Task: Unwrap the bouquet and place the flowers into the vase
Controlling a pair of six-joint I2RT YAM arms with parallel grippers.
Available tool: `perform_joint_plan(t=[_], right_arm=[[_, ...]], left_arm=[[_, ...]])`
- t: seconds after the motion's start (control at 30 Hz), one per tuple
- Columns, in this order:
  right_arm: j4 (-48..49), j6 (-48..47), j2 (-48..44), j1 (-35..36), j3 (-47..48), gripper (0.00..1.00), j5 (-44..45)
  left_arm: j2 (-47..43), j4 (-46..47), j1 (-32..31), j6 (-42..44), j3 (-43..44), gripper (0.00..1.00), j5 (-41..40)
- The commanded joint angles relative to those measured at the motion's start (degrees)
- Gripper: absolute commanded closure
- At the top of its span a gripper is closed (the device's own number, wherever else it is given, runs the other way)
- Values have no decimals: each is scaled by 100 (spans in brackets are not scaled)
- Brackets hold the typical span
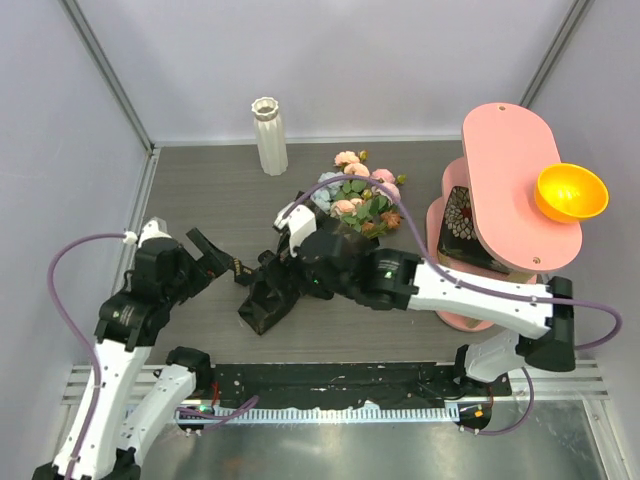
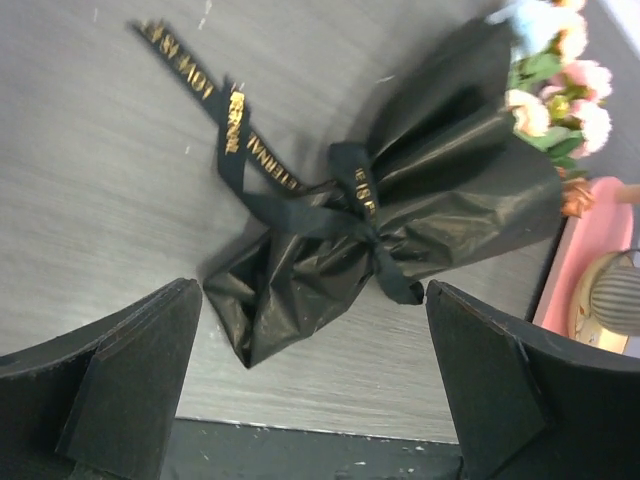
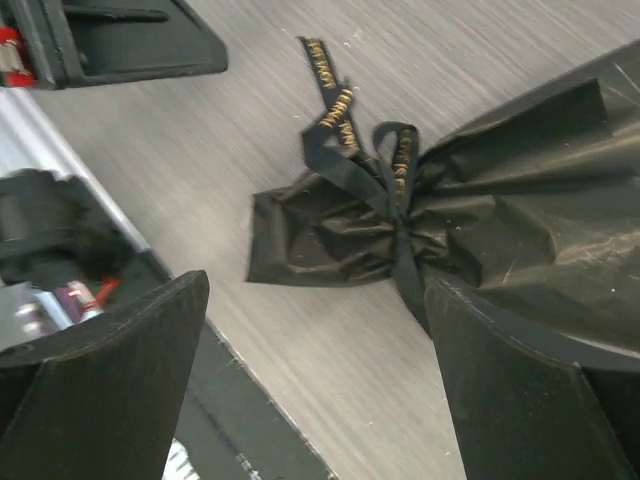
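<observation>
The bouquet lies on the grey table, wrapped in a black paper cone with its narrow end toward the front left. Its flowers, pink, peach, pale blue and rust, spill out at the far end. A black ribbon bow with gold lettering ties the cone near its tail. My left gripper stands open just left of the tail, touching nothing. My right gripper hangs open above the cone's tied end, also empty. The white ribbed vase stands upright at the back, apart from both arms.
A pink two-tier stand occupies the right side, with an orange bowl on its top shelf and a dark patterned object below. A black rail runs along the table's near edge. Walls close in the left, back and right.
</observation>
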Motion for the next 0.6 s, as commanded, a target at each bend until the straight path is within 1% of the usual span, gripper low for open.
perform_joint_plan(t=[0.0, 0.03, 0.07, 0.1, 0.13, 0.17, 0.2, 0.23, 0.3, 0.33, 0.37, 0.4, 0.47, 0.53, 0.57], right_arm=[[689, -603, 127, 28, -453, 7, 1018], [769, -692, 136, 28, -576, 12, 1114], [814, -754, 197, 28, -760, 16, 1324], [832, -833, 241, 28, -806, 19, 1343], [832, -886, 285, 28, -850, 21, 1335], [849, -903, 337, 28, -972, 22, 1300], [902, -895, 347, 28, -1025, 23, 1169], [954, -895, 329, 28, -1087, 24, 1072], [1147, -877, 259, 28, -1306, 26, 792], [1235, -860, 233, 28, -1472, 27, 712], [1314, -851, 198, 28, -1552, 27, 659], [1446, -851, 136, 28, -1631, 28, 554], [1561, -860, 66, 28, -1816, 29, 483], [1640, -860, 13, 37, -1948, 29, 360], [1658, -842, 4, 37, -1992, 29, 342]], left_arm=[[573, -42, -13, -1439, -452, 0, -37], [706, 37, -5, -1789, -644, 0, 312], [838, 264, 13, -2019, -742, 1, 498], [1031, 345, 39, -2230, -839, 3, 622], [1094, 424, 83, -2684, -1014, 5, 736], [1112, 590, 162, -2863, -1094, 9, 738], [1112, 670, 215, -3047, -1182, 10, 738], [1051, 766, 259, -3493, -1383, 11, 720], [981, 1153, 434, -3917, -1665, 16, 737], [928, 1250, 513, -4137, -1970, 19, 738], [901, 1477, 714, -4478, -2121, 26, 1025], [884, 1636, 812, -4586, -2262, 29, 1088], [849, 2075, 1049, -4727, -2588, 31, 1072], [857, 2470, 1155, -4676, -2782, 31, 1002], [909, 2525, 1243, -4666, -2808, 29, 993]])
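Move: The bouquet lies below both hands. From the left hand, the ribbon's loose left ends lie about 8 cm ahead, 4 cm right and 20 cm down; the bow is as far ahead, 12 cm right, and the wrap's stub end 2 cm back, 6 cm right. From the right hand, the ribbon's right tail lies some 5 cm ahead, 5 cm right and 26 cm down, the bow 9 cm ahead, 2 cm left. Downward go both hands together, the left about 15 cm towards the ribbon's loose left ends, its fingers tipping steeper while the hand rolls counter-clockwise by some 50 degrees. The right sinks roughly 12 cm towards the ribbon's right tail, easing slightly to the right and tilting a little. Both wide-open grippers narrow partway and hold nothing yet. ##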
